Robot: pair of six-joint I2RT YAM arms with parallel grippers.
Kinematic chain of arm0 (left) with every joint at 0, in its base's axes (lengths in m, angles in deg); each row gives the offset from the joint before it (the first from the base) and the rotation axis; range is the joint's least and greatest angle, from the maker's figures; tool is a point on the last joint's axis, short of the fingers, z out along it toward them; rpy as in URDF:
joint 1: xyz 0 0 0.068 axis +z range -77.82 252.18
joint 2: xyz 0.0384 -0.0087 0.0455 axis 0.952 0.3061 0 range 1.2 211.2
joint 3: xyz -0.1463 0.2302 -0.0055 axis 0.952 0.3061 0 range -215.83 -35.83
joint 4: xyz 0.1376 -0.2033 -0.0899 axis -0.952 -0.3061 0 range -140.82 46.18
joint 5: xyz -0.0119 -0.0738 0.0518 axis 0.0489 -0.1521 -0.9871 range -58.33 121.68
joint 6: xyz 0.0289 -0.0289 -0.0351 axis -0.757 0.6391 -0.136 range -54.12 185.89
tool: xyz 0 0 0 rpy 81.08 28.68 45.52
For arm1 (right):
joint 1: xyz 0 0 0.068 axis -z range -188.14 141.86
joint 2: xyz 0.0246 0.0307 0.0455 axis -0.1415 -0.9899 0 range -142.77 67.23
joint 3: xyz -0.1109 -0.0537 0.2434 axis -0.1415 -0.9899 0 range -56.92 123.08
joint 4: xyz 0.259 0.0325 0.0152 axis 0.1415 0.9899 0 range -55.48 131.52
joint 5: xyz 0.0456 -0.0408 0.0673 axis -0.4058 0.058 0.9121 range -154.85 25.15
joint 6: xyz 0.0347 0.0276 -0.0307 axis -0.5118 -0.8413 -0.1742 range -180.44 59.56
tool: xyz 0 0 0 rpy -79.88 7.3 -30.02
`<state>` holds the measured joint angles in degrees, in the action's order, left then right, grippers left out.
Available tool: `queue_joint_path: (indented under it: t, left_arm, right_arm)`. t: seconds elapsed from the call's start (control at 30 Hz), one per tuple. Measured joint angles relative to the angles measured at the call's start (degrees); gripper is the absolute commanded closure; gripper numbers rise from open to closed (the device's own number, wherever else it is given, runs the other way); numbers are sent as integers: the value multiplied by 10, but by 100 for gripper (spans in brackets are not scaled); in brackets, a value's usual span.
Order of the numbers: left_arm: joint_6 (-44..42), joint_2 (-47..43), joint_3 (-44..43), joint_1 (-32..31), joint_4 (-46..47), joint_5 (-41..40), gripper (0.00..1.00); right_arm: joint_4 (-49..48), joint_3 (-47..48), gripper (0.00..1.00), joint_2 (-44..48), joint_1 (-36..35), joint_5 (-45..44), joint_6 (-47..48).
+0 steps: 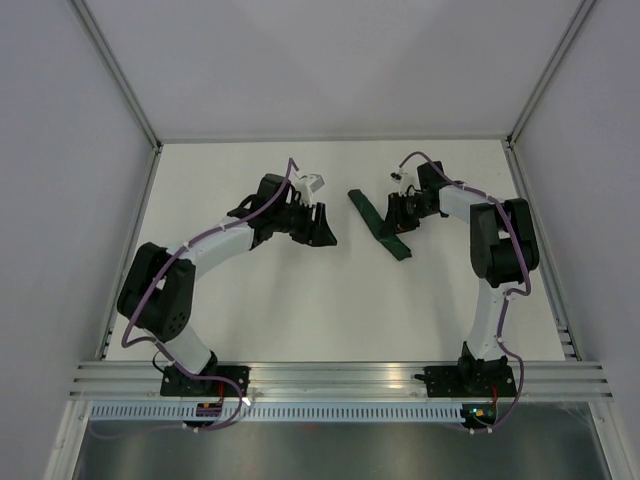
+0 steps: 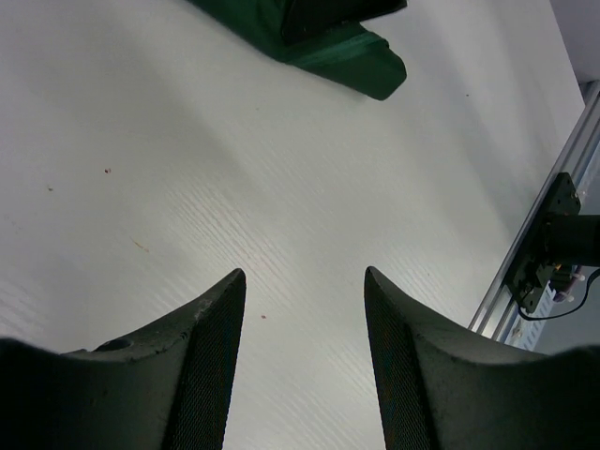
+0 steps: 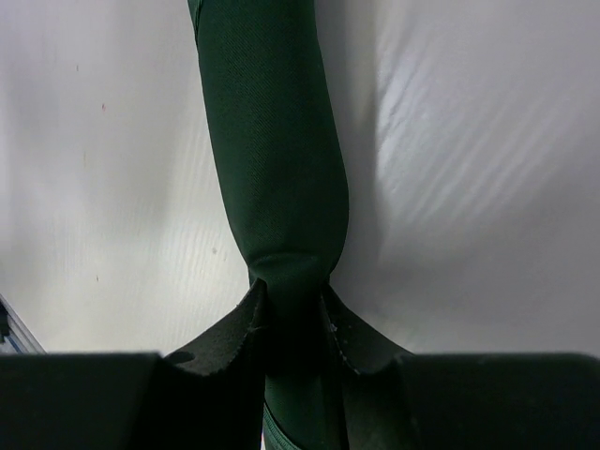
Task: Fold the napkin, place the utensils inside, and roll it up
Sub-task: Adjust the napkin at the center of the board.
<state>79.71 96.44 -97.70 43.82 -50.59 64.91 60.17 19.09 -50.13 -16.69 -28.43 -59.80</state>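
Note:
The dark green napkin (image 1: 378, 224) lies rolled into a slim tube, slanting from upper left to lower right at mid-table. My right gripper (image 1: 401, 212) is shut on the napkin roll (image 3: 272, 169), and its fingers (image 3: 230, 333) pinch the roll so that the cloth narrows between them. My left gripper (image 1: 322, 226) hovers to the left of the roll, apart from it, open with only bare table between its fingers (image 2: 211, 356). One end of the napkin (image 2: 356, 61) shows at the top of the left wrist view. The utensils are hidden.
The white table (image 1: 300, 300) is walled by white panels at the back and both sides. An aluminium rail (image 1: 340, 378) carries the arm bases at the near edge. A frame post with a bracket (image 2: 553, 234) stands at the table's right side.

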Motion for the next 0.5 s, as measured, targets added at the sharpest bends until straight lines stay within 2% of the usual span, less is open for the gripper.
queue_joint_path:
  t: [0.5]
  left_arm:
    - [14, -44, 48, -2, 14, 16, 42]
  right_arm:
    - [-72, 96, 78, -84, 71, 10, -168]
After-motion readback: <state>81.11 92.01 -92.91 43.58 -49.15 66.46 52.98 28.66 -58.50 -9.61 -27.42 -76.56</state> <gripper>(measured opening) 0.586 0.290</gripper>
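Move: The right hand already pinches the rolled napkin just nearward of its middle, which lies about 2 cm ahead and 2 cm to its left, at fingertip height. The napkin's far end is some 9 cm ahead and 8 cm left of this hand; its near end about 6 cm back and 4 cm right. From the empty left hand, the napkin's middle lies roughly 15 cm right, 7 cm ahead and 11 cm below. Keeping its pinch, the right hand drags the napkin about 8 cm forward, some 4 cm right, turning clockwise 20 degrees. ##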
